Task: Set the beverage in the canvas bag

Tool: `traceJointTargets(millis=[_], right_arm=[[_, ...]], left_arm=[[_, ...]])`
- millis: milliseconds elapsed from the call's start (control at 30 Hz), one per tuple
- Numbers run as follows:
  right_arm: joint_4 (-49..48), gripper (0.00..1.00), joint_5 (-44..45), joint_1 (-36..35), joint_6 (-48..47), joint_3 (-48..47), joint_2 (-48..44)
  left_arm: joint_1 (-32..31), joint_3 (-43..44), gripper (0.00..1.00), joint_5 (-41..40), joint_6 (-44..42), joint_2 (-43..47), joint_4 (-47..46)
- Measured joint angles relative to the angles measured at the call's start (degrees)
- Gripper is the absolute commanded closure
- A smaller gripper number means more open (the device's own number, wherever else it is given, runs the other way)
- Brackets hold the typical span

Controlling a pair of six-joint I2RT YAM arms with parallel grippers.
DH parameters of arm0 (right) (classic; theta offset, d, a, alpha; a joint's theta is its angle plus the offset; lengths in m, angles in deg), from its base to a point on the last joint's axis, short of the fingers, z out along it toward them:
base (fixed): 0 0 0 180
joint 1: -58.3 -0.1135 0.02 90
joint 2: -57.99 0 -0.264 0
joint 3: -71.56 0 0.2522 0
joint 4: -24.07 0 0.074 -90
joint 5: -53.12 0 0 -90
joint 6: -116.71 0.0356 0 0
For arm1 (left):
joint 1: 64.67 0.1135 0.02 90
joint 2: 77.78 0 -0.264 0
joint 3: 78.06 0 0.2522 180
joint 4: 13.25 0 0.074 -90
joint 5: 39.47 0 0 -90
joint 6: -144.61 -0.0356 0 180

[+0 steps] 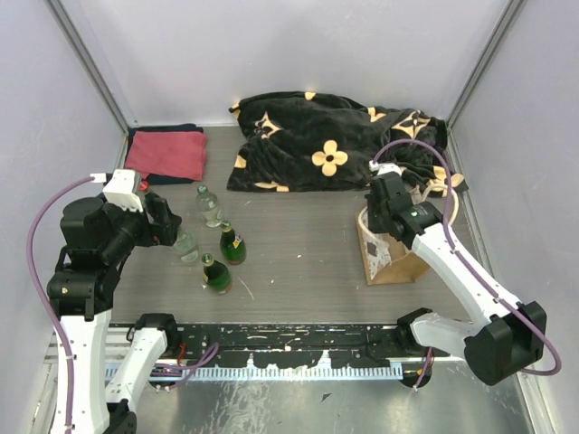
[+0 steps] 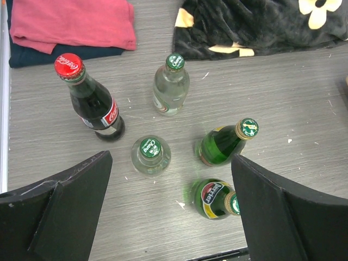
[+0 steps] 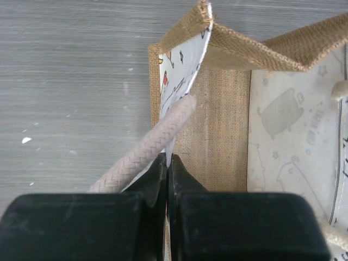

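Several beverage bottles stand on the table under my left gripper [image 2: 171, 179], which hangs open above them holding nothing: a cola bottle [image 2: 92, 103], two clear bottles [image 2: 170, 84] [image 2: 150, 154] and two green ones [image 2: 225, 142] [image 2: 215, 198]. The Perrier bottle is nearest its right finger. From above, the group [image 1: 215, 274] sits left of centre. The canvas bag [image 1: 389, 258] stands at the right, its mouth open. My right gripper [image 3: 167, 157] is shut on the top edge of the bag's printed side wall [image 3: 185, 70], beside a white rope handle [image 3: 157, 138]. The bag's burlap inside [image 3: 217, 125] shows.
A black flower-patterned blanket [image 1: 335, 145] lies bunched at the back, reaching to just behind the bag. A folded red cloth on a dark one [image 1: 167, 154] lies at the back left. Walls close in the table on three sides.
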Motion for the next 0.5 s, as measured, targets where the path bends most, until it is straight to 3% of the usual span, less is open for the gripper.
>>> traceJointTargets(millis=[233, 500], right_arm=[[3.15, 0.99, 7.23, -15.63, 11.30, -4.35, 3.87], [4.37, 0.99, 14.12, -30.12, 20.59, -14.91, 18.38]], left_arm=[[0.00, 0.02, 0.02, 0.20, 0.00, 0.26, 0.00], [0.00, 0.02, 0.02, 0.22, -0.11, 1.22, 0.13]])
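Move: The right hand holds the canvas bag by its left rim, the bag's body hanging about 8 cm to its right, 2 cm back and some 8 cm lower. The nearer-in-line green bottle stands roughly 33 cm to the hand's left and 6 cm back; a second green bottle is about 37 cm left and 13 cm back, a clear bottle some 39 cm left and 4 cm ahead, all some 8 cm lower. From the left hand the first green bottle lies about 8 cm right, 1 cm ahead and 22 cm below. Sweeping quickly left at a nearly level height, the right hand carries the canvas bag about 15 cm across the table towards the green bottles. Its shut fingers keep their pinch on the rim, while the wrist turns only some 5 degrees counter-clockwise. ##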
